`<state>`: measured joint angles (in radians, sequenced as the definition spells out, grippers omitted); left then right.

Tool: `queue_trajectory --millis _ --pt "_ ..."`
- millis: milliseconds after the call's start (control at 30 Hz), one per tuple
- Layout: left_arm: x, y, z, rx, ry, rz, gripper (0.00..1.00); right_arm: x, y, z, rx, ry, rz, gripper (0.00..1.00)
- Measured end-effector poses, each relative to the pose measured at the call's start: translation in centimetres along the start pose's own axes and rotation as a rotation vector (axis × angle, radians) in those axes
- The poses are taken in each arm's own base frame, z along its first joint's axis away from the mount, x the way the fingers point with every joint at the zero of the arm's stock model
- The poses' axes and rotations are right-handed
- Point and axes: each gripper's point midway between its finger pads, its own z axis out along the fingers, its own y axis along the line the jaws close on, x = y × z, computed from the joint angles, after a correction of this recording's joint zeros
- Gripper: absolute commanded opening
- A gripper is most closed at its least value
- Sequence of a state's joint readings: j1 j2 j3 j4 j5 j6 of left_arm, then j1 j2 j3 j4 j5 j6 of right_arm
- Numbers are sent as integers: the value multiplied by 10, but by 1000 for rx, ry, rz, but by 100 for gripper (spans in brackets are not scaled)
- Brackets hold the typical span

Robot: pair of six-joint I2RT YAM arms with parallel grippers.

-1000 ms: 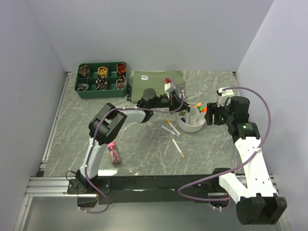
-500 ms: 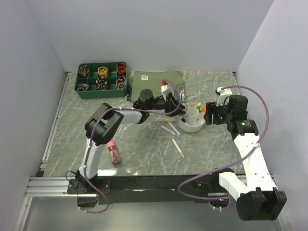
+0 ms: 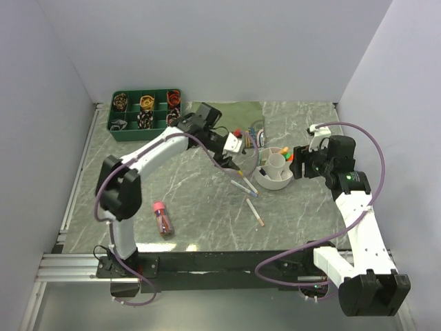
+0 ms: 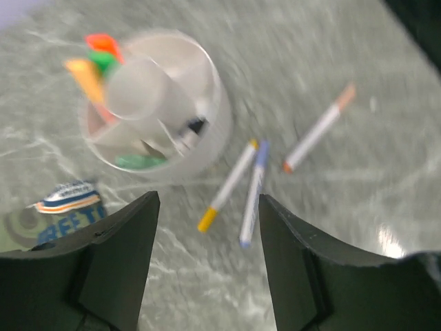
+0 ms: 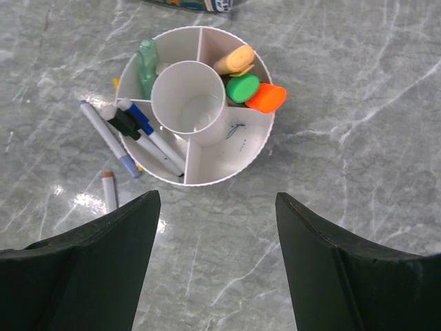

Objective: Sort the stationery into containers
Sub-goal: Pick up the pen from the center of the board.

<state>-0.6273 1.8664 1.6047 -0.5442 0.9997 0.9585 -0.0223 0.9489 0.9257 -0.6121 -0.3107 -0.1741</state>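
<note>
The white round organiser [image 3: 274,181] [image 5: 234,155] [image 4: 207,131] holds orange, green and yellow highlighters and black and blue markers in its ring compartments. Its central cup looks bare. On the table to its left lie a yellow-capped pen [image 4: 227,186], a blue-capped pen [image 4: 253,193] [image 5: 107,138] and an orange-capped pen [image 4: 318,127] [image 3: 255,212]. A pink-capped clear tube [image 3: 162,218] lies far to the left. My left gripper [image 3: 233,162] [image 4: 207,207] hovers open over the loose pens, holding nothing. The right gripper [image 3: 303,164] [image 5: 217,207] waits open just right of the organiser.
A green compartment tray [image 3: 145,114] with small items stands at the back left. The olive cloth [image 3: 227,110] lies behind the organiser, with a colourful print near its edge. Grey walls close in on both sides.
The left gripper went from shut to open and pulled back left from the organiser, its arm swinging out towards the tray. The right arm stayed still.
</note>
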Motion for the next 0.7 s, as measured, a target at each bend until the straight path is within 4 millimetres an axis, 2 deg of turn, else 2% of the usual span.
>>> queue_trajectory --millis 100,133,200,267,367,500,700 --pt "27 -11 7 112 100 99 65 -3 5 -1 -26 -11 4 76" --pt "46 -22 12 173 148 119 66 -7 7 -3 -34 -20 5 76" --pt "70 -45 22 275 210 143 66 -18 9 -8 -40 -46 10 76" --pt "85 -67 33 375 247 187 65 -32 11 -15 -42 -81 12 75" --pt "91 -91 50 486 264 265 64 -57 16 -33 -52 -147 21 74" --pt "83 -106 70 550 250 338 62 -79 25 -56 -73 -214 46 74" --pt "86 -105 98 556 234 365 58 -75 30 -61 -90 -194 88 73"
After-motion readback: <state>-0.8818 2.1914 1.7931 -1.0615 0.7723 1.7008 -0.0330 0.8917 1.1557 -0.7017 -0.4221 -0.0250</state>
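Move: The left hand, empty and open, has the brown-capped pen about 14 cm back, 10 cm to its right and some 19 cm below. The yellow-capped pen lies roughly 11 cm ahead of the brown-capped one and 3 cm left of it, and the blue-capped pen about 9 cm ahead and 4 cm left. The white container stands level with the hand, some 17 cm to its right. From the right hand, the brown-capped pen is about 14 cm back and 17 cm left. Down about 14 cm and back about 9, the left hand swoops towards the brown-capped pen, dropping fast at first and then easing, with a late drift to the right. Its fingers tip more steeply down and swing clockwise to point back and right, staying open and short of the pen. The open right hand rises clear beside the container. ##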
